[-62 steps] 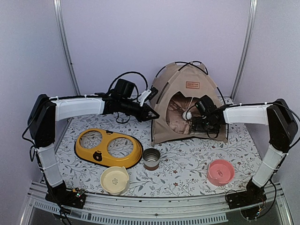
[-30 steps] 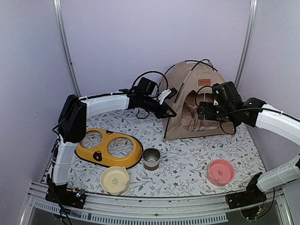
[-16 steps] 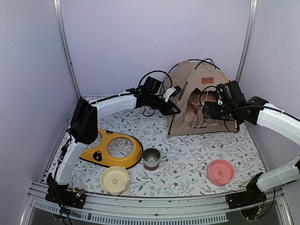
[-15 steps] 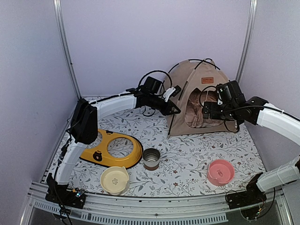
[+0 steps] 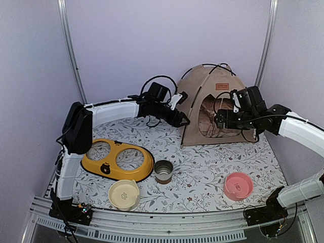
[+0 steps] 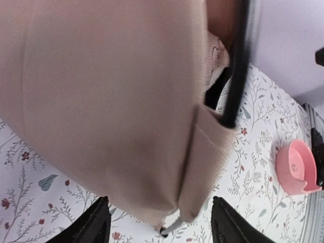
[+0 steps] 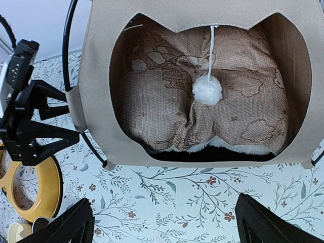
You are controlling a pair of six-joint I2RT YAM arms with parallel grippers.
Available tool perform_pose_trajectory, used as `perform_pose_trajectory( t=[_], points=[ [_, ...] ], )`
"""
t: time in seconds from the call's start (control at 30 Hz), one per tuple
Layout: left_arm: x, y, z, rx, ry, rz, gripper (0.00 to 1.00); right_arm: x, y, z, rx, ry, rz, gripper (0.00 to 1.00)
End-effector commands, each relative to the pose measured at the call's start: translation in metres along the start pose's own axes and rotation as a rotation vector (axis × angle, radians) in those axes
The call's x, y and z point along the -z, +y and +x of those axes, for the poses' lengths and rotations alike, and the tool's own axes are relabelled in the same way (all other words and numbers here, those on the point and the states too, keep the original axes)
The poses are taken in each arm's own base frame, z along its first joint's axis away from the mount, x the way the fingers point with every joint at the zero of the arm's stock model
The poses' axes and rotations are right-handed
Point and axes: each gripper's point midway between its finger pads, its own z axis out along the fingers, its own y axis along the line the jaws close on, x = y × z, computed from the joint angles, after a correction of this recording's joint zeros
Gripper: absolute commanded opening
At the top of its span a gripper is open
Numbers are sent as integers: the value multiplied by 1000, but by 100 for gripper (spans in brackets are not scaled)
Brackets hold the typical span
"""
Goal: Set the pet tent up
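The tan pet tent (image 5: 195, 98) stands upright at the back right of the mat, its black poles crossed over the top and a brown label (image 5: 221, 86) on its front. My left gripper (image 5: 182, 121) is open at the tent's left front corner. In the left wrist view the tent (image 6: 111, 101) fills the frame, and its corner with the pole tip hangs loose between the spread fingers (image 6: 96, 225). My right gripper (image 7: 167, 228) is open and empty, raised high at the tent's right front. Inside lie the patterned cushion (image 7: 162, 101) and the hanging white pom-pom (image 7: 206, 90).
A yellow double-bowl feeder (image 5: 117, 159) lies at the left of the floral mat. A metal cup (image 5: 163, 170) and a cream bowl (image 5: 124, 194) sit near the front. A pink bowl (image 5: 238, 185) is at the front right. Frame posts and walls close the back.
My left gripper has opened and let go of the tent's left corner, drawing back a little to the left. The tent stays upright; the right arm has risen.
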Motion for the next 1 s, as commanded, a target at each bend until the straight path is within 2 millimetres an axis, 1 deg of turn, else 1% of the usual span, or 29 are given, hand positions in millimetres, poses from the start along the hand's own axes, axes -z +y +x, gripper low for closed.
perform_pose_trajectory(
  t=[0.0, 0.1, 0.13, 0.17, 0.2, 0.23, 0.3, 0.47, 0.53, 0.57, 0.6, 0.7, 0.73, 0.83, 0.97],
  points=[
    [58, -22, -51, -50, -156, -37, 76, 9, 10, -7, -1, -25, -69, 99],
    [83, -28, -54, -34, -194, -57, 82, 9, 13, -4, -4, -18, -92, 99],
    [87, -28, -49, -20, -193, -65, 83, 10, 15, -3, -5, -16, -101, 99],
    [105, -33, -56, -15, -223, -75, 84, 9, 16, -1, -4, -11, -105, 99],
    [111, -33, -50, 1, -222, -86, 93, 10, 19, 0, -1, -8, -112, 99],
    [119, -33, -47, 13, -228, -103, 99, 9, 22, 2, 3, -4, -119, 99],
    [132, -31, -38, 39, -231, -138, 99, 9, 29, 8, 21, 7, -127, 99],
    [165, -22, -3, 141, -216, -232, 100, 8, 46, 18, 45, 28, -155, 99],
    [178, -14, 16, 182, -198, -295, 99, 9, 51, 18, 43, 26, -169, 99],
    [188, -12, 23, 201, -197, -319, 99, 9, 54, 19, 40, 25, -179, 99],
    [193, -10, 33, 229, -187, -335, 100, 10, 56, 18, 38, 21, -191, 99],
    [205, -9, 63, 356, -176, -316, 99, 13, 62, 14, 20, -4, -225, 99],
    [205, -10, 79, 400, -164, -301, 100, 14, 64, 13, 16, -14, -235, 99],
    [207, -15, 102, 494, -169, -270, 99, 18, 66, 4, 4, -56, -253, 99],
    [206, -13, 129, 601, -169, -278, 99, 29, 69, -13, -10, -126, -278, 99]
  ],
)
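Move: The yellow bowl stand lies about 31 cm to the left gripper's left, 11 cm back and some 12 cm lower. The steel bowl is roughly 19 cm back and 10 cm left of that gripper, the cream bowl 31 cm back and 27 cm left; the tent's near left corner is just below it, about 2 cm back and 2 cm right. From the right gripper the stand is some 48 cm left, 3 cm back and 20 cm below. Open the left gripper the rest of the way and lift it some 11 cm clear of the tent's near left corner, drawing left and back. Swing it on, about 20 cm left in all, towards the yellow stand, turning counter-clockwise, then lower it again over the stand's right side. Meanwhile shift the open right gripper left in front of the tent. ##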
